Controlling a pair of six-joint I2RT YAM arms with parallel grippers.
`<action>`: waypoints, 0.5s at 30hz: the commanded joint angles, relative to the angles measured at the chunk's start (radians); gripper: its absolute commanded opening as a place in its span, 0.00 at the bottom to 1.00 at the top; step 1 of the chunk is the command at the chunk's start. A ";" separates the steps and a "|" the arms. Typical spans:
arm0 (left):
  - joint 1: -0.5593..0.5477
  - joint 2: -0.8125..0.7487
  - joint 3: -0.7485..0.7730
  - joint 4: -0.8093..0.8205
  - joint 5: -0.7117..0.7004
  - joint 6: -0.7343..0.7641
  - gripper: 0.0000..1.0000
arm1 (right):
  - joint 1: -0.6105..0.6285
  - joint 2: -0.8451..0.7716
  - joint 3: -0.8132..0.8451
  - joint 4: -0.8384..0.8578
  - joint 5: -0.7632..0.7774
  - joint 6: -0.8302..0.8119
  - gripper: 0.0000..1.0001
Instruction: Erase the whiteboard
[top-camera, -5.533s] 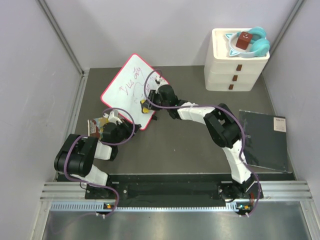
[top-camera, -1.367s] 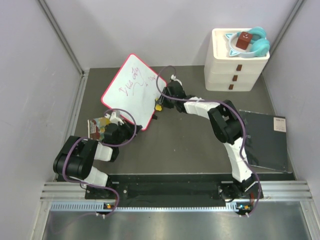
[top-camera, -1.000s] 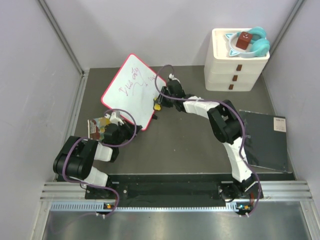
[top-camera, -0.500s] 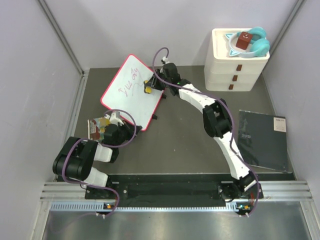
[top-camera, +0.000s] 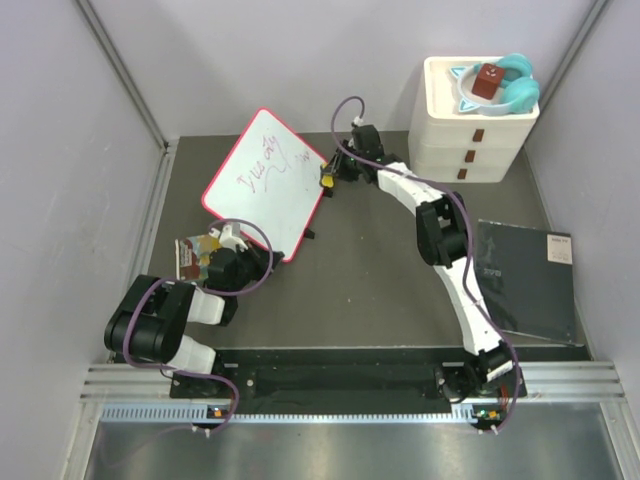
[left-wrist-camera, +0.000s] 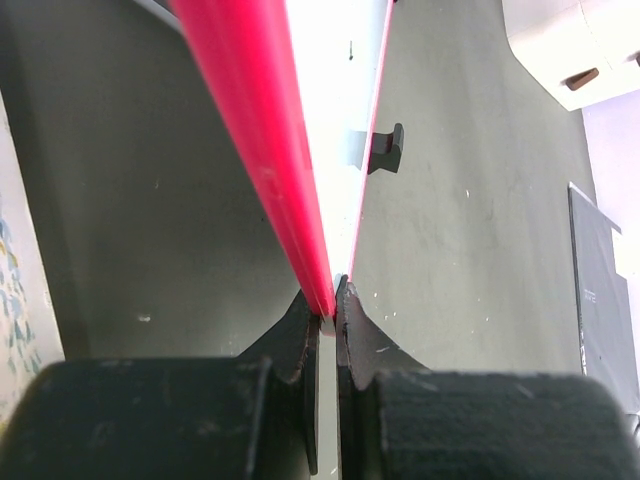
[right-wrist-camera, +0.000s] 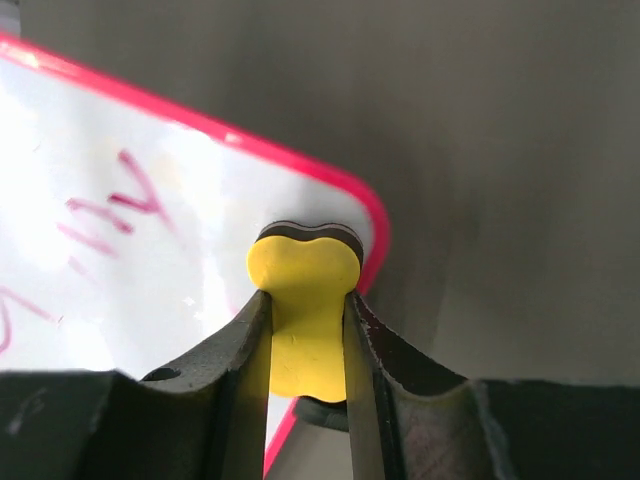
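Note:
The whiteboard (top-camera: 262, 185), white with a red-pink frame, lies tilted at the back left of the table and carries red handwriting. My left gripper (top-camera: 262, 258) is shut on the whiteboard's near corner; in the left wrist view the red frame (left-wrist-camera: 262, 150) runs between the closed fingertips (left-wrist-camera: 328, 305). My right gripper (top-camera: 328, 178) is shut on a yellow eraser (right-wrist-camera: 303, 285) with a dark underside. It holds the eraser at the board's right edge (right-wrist-camera: 372, 215), over the rounded corner. Red strokes (right-wrist-camera: 110, 205) show left of the eraser.
A white three-drawer unit (top-camera: 472, 125) stands at the back right with a teal ring and a brown block on top. A dark grey flat sheet (top-camera: 528, 280) lies at the right. A patterned packet (top-camera: 192, 255) lies beside my left arm. Grey walls close in both sides.
My right gripper with the eraser moved from the board's lower right edge up over its upper middle, then right to the upper right edge. The left gripper and the board stayed put.

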 joint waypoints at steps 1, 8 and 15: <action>-0.026 0.002 -0.020 -0.104 0.062 0.087 0.00 | 0.142 -0.058 0.000 0.014 -0.123 -0.098 0.00; -0.029 0.000 -0.021 -0.102 0.061 0.090 0.00 | 0.199 -0.035 0.036 0.026 -0.217 -0.093 0.00; -0.030 -0.007 -0.026 -0.102 0.058 0.090 0.00 | 0.200 -0.004 0.004 0.016 -0.219 -0.067 0.00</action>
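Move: The eraser in my right hand sits at the whiteboard's far right corner. The "use only" writing lies about 19 cm left of that hand, 6 cm back and 11 cm higher up the tilted board. "My" is some 7 cm left, 2 cm ahead and 5 cm up, and the curved red line about 12 cm left, 3 cm back and 8 cm up. My left hand has the writing roughly 21 cm ahead, 5 cm left and 9 cm up. I sweep my right hand left, back and up the slope of the whiteboard, about 12 cm in all, rubbing the still-pinched eraser from the right corner towards the curved line and the "use only" writing and easing off at the end. My wrist turns some 15 degrees counter-clockwise on the way, while my left hand stays put and keeps its grip on the near corner. ##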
